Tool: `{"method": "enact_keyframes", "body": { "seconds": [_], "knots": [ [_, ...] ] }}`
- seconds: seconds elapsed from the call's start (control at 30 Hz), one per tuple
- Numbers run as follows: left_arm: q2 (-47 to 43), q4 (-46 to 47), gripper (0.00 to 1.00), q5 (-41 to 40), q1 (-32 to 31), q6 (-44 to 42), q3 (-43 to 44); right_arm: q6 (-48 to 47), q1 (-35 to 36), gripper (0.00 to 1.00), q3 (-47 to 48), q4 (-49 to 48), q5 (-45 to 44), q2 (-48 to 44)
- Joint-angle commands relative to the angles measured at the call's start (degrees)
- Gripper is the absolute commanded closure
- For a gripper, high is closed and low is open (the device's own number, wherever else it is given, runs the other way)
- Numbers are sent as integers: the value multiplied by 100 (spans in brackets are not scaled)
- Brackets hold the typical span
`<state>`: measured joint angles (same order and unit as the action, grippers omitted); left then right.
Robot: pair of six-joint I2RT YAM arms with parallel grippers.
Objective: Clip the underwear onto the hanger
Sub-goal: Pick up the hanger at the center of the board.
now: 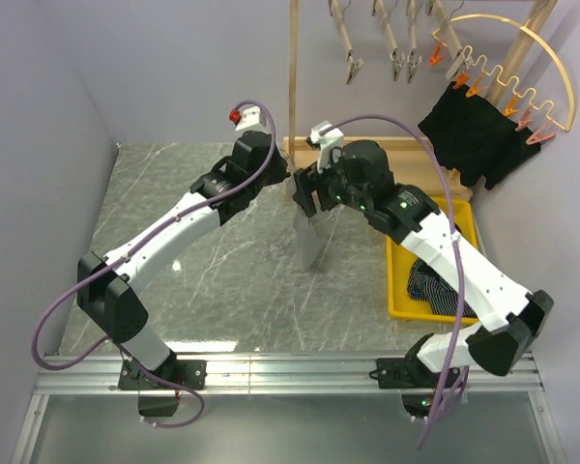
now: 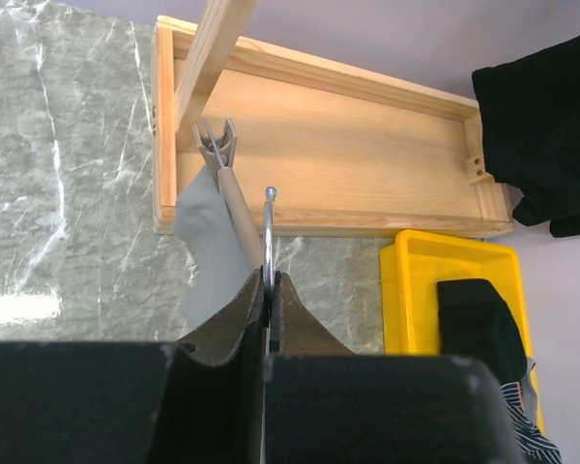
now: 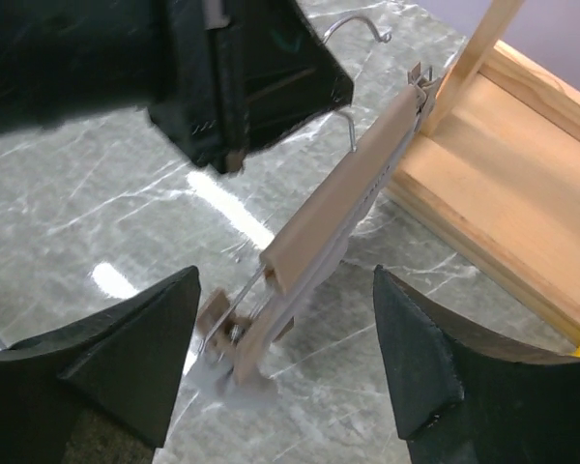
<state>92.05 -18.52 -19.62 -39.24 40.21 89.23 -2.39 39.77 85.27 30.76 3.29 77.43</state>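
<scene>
A wooden clip hanger point(image 3: 338, 203) hangs above the marble table, and my left gripper point(image 2: 269, 290) is shut on its metal hook point(image 2: 269, 227). Grey underwear point(image 1: 309, 244) hangs down from the hanger's bar. In the left wrist view the underwear point(image 2: 205, 227) drapes below one metal clip point(image 2: 216, 147). My right gripper point(image 3: 287, 274) is open, its fingers either side of the bar's near end. There the other clip point(image 3: 222, 329) sits against grey cloth point(image 3: 240, 389). Seen from above, the two grippers meet beside the rack's pole, the right gripper point(image 1: 307, 191) just right of the left one point(image 1: 275, 172).
A wooden rack stands at the back, with a base tray point(image 2: 348, 135) and an upright pole point(image 1: 293, 77). Spare clip hangers point(image 1: 353, 48) hang from it, and so do black underwear point(image 1: 474, 135) on an orange-clipped curved hanger. A yellow bin point(image 1: 398, 290) at the right holds dark clothes.
</scene>
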Motion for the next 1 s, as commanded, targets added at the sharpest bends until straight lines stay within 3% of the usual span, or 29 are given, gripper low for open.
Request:
{"method": "enact_keyframes", "body": {
  "seconds": [0.0,0.53,0.63,0.73,0.77,0.97],
  "knots": [
    [15,209,100,-103,-66,93,341,204,-4,24,411,-36,-311,351],
    [94,156,100,-253,-163,172,499,652,-13,57,499,290,-504,976],
    [111,139,100,-244,-163,189,534,626,-30,68,516,342,-627,1020],
    [111,95,100,-279,-163,277,551,573,-48,86,516,378,-715,1046],
    [120,77,100,-323,-163,321,560,556,-48,98,543,395,-716,1055],
    [164,24,100,-394,-163,523,596,477,-57,100,630,404,-681,1046]
  ]
}}
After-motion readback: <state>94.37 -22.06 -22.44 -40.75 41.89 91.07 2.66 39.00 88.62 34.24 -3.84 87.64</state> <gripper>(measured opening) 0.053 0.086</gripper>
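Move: The hanger hangs by its hook from the shut left gripper, its middle about 5 cm below that hand and 1 cm to its right. From the open right gripper that middle is roughly 9 cm ahead, 4 cm left and 7 cm down, its near half only some 4 cm ahead, 3 cm left and 6 cm down. The grey underwear hangs about 9 cm under the hanger's middle and 2 cm nearer; the rack's post rises some 16 cm ahead of the right hand and 4 cm left. Lower the right gripper about 6 cm while reaching nearly 4 cm forward, tipping the fingers down some 10 degrees, so that they come around the hanger's near half. Shut them from wide open until they pinch the bar. Keep the left fingers closed on the hook, letting that hand sink a centimetre or two. ##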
